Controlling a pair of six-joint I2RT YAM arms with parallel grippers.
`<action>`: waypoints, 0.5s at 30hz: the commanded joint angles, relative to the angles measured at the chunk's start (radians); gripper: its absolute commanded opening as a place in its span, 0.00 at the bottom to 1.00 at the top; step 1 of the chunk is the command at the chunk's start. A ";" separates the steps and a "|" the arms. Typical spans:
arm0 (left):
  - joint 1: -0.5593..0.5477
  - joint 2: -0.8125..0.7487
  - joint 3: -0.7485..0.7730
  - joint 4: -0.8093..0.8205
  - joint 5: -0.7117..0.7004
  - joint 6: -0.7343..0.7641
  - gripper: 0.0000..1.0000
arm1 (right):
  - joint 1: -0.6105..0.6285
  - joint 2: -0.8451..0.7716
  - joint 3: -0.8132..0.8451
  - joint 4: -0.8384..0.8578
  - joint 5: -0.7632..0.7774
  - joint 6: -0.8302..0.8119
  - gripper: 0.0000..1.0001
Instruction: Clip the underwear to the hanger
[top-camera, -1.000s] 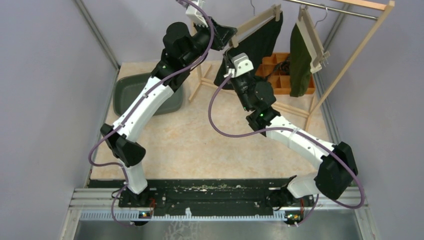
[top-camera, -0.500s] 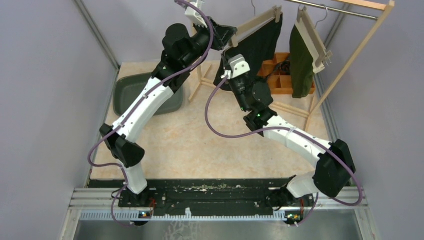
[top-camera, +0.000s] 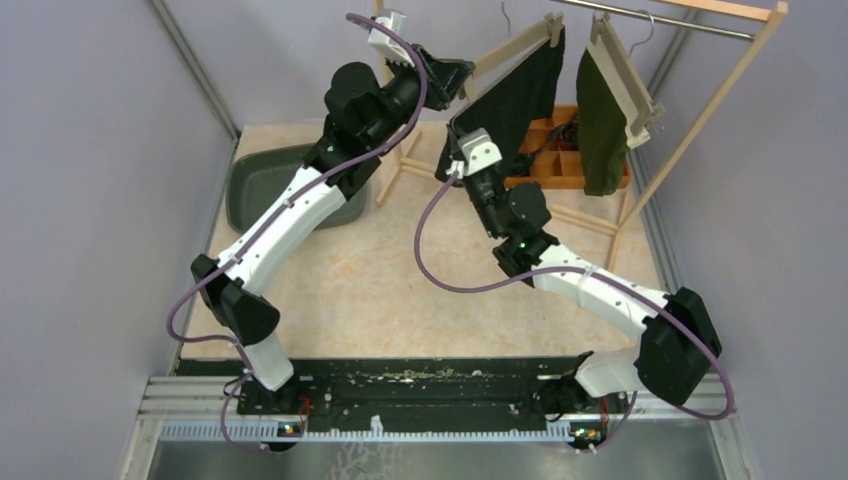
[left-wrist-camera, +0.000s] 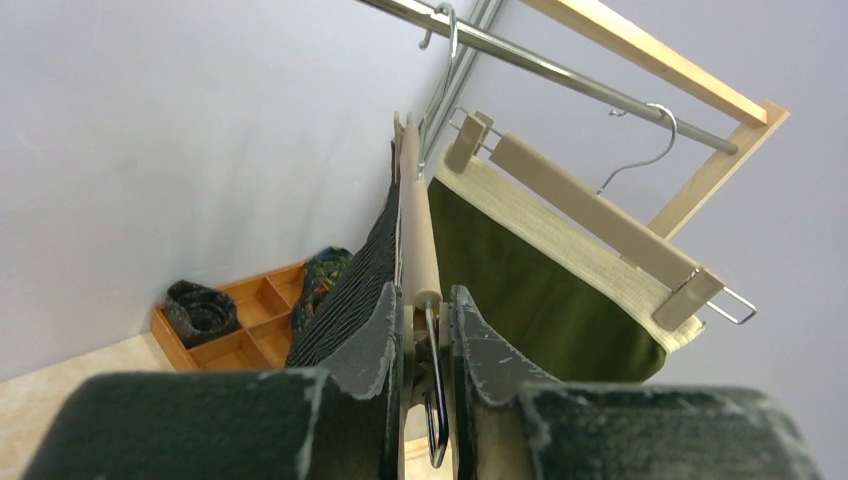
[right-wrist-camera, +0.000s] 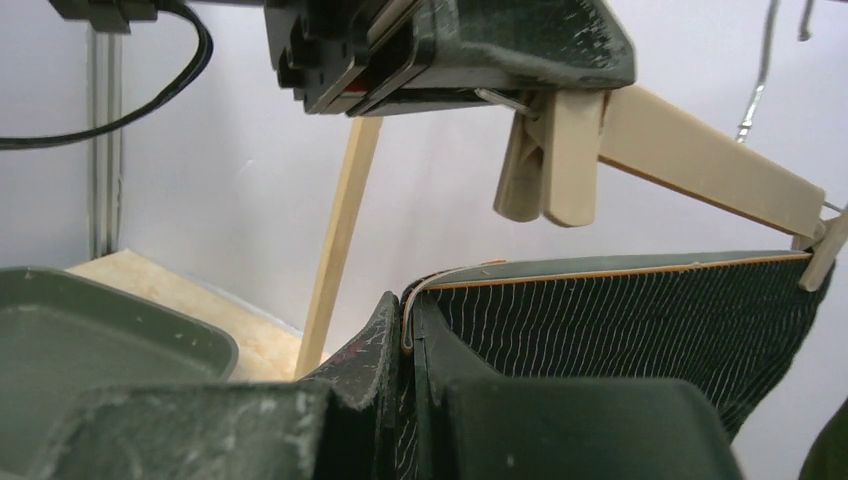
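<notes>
The wooden hanger (top-camera: 510, 45) hangs tilted from the rail. My left gripper (top-camera: 455, 75) is shut on the clip at its left end; in the left wrist view the fingers (left-wrist-camera: 385, 325) press both sides of that clip (left-wrist-camera: 428, 330). The black striped underwear (top-camera: 520, 95) hangs from the hanger's far clip (right-wrist-camera: 825, 250). My right gripper (top-camera: 458, 132) is shut on its free waistband corner (right-wrist-camera: 408, 320), just below the held clip (right-wrist-camera: 550, 155) and apart from it.
A second hanger (top-camera: 625, 70) on the same rail (left-wrist-camera: 560, 70) holds green underwear (top-camera: 600, 115). An orange wooden tray (top-camera: 560, 150) sits under the wooden rack. A green bin (top-camera: 270, 185) stands at the left.
My right gripper has carried the waistband corner slightly down. The left arm has kept the hanger's left end at about the same height.
</notes>
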 joint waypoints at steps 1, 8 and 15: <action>-0.040 -0.054 -0.076 0.091 -0.048 -0.018 0.00 | 0.045 -0.105 -0.033 0.022 -0.082 0.018 0.00; -0.081 -0.125 -0.244 0.217 -0.155 -0.060 0.00 | 0.045 -0.189 -0.066 -0.030 -0.108 0.029 0.00; -0.091 -0.114 -0.235 0.247 -0.146 -0.084 0.00 | 0.045 -0.231 -0.049 -0.140 -0.096 0.046 0.00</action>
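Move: The black underwear's free waistband corner, pinched in the right fingers, lies about 9 cm below the left hand, 4 cm back and 3 cm to its left. From the right hand, the open near clip held by the left fingers is some 5 cm ahead, 3 cm right and 7 cm up. From the left hand, the same hanger's far clip is roughly 14 cm ahead, 18 cm right and a little higher; the olive underwear hangs about 28 cm right, 5 cm farther out and a bit lower. The free waistband corner is lifted towards the open near clip: the right hand, still pinching it, draws back about 4 cm while going right and up by 2 cm or so each. The left hand keeps squeezing the clip open and brings it back some 3 cm and slightly down to meet the band, rolling a little so that its left side dips. ##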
